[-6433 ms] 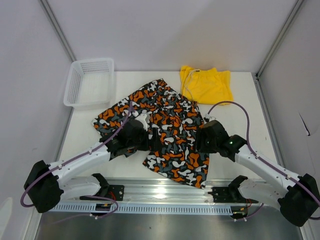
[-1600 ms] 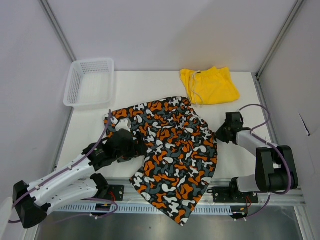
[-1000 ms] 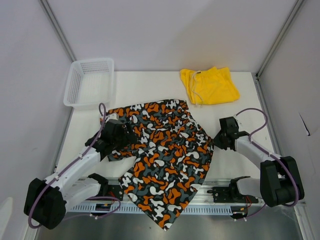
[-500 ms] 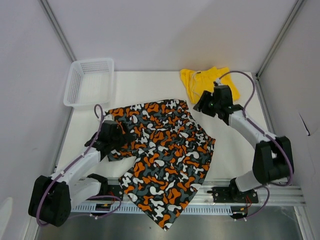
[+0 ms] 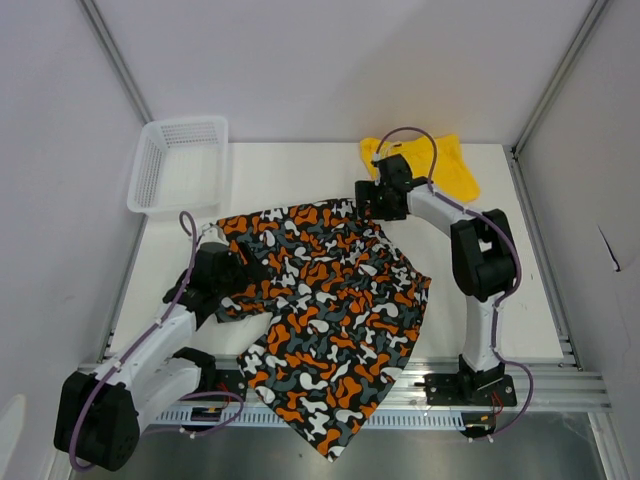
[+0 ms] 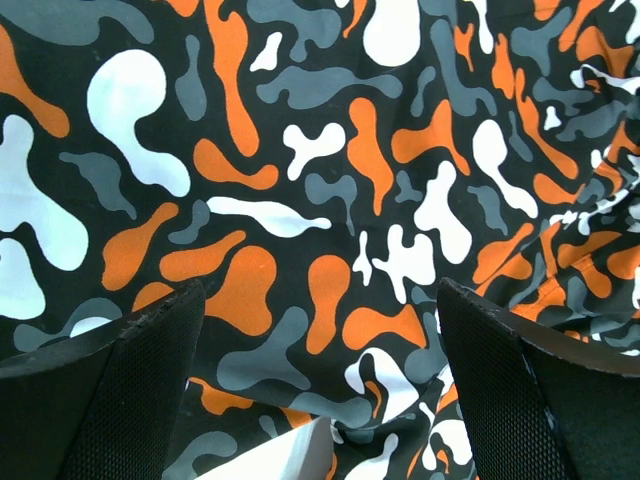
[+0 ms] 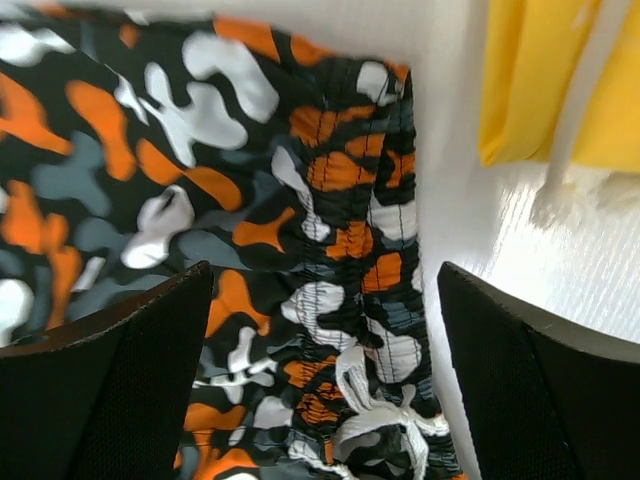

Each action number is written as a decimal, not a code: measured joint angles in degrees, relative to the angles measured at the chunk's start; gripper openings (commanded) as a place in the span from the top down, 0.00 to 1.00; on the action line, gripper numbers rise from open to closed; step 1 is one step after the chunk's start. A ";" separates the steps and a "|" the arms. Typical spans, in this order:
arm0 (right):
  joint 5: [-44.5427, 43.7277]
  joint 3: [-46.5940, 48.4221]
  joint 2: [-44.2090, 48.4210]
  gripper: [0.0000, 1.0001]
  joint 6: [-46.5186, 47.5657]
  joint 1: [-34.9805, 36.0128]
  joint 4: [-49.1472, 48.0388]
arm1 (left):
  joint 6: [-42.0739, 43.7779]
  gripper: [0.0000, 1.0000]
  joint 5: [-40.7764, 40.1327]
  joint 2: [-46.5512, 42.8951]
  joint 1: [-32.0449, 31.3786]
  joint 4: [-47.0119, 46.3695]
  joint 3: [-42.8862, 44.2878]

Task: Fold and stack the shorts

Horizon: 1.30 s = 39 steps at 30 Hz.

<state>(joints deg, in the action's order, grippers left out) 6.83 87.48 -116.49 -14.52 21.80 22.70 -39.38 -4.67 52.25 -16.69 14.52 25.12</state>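
Observation:
The patterned shorts (image 5: pixel 330 300) lie spread over the middle of the table, with their lower end hanging past the front edge. The yellow shorts (image 5: pixel 445 175) lie bunched at the back right. My right gripper (image 5: pixel 368 198) hovers open over the patterned pair's back corner; in the right wrist view the elastic waistband (image 7: pixel 345 240) and white drawstring knot (image 7: pixel 385 410) sit between its fingers (image 7: pixel 120 380), and the yellow shorts (image 7: pixel 545 80) are just beyond. My left gripper (image 5: pixel 243 272) stands open over the left side of the patterned fabric (image 6: pixel 320 200), holding nothing.
A white mesh basket (image 5: pixel 178 165) stands at the back left corner. Bare white table (image 5: pixel 480 290) shows right of the patterned shorts. The metal rail (image 5: pixel 440 385) runs along the front edge, under the hanging fabric.
My right arm has swung from the shorts' right edge back and left to the waistband corner, and its jaws have opened. My left gripper has moved well to the left; the patterned shorts now hang further past the front edge.

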 measured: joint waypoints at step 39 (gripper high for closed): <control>-14.62 7.69 -8.68 0.69 6.36 2.29 7.39 | 3.02 0.01 1.62 1.81 21.86 -5.05 -3.80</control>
<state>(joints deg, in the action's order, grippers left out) -7.79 95.18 -125.16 -8.16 24.10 30.09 -36.36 -3.05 54.06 5.17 9.47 21.32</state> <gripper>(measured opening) 0.313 0.990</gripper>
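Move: The waistband of the camo shorts runs almost straight under my right hand, about 5 cm down and maybe 1 cm to the left. Its far corner is some 4 cm ahead, and the folded yellow shorts lie about 8 cm ahead and 13 cm to the right. From my left hand, the shorts' left hem is roughly 9 cm to the left, 1 cm back and 5 cm below, with the white bin around 22 cm ahead and 17 cm left. I sink my right hand about 4 cm onto the waistband near its far corner, rolling it some 20 degrees so its left side dips, then pinch the gathered edge while easing 2 cm left. My left hand, wide open, waits, then sweeps about 10 cm left to the hem, turning counter-clockwise and dropping a little. ##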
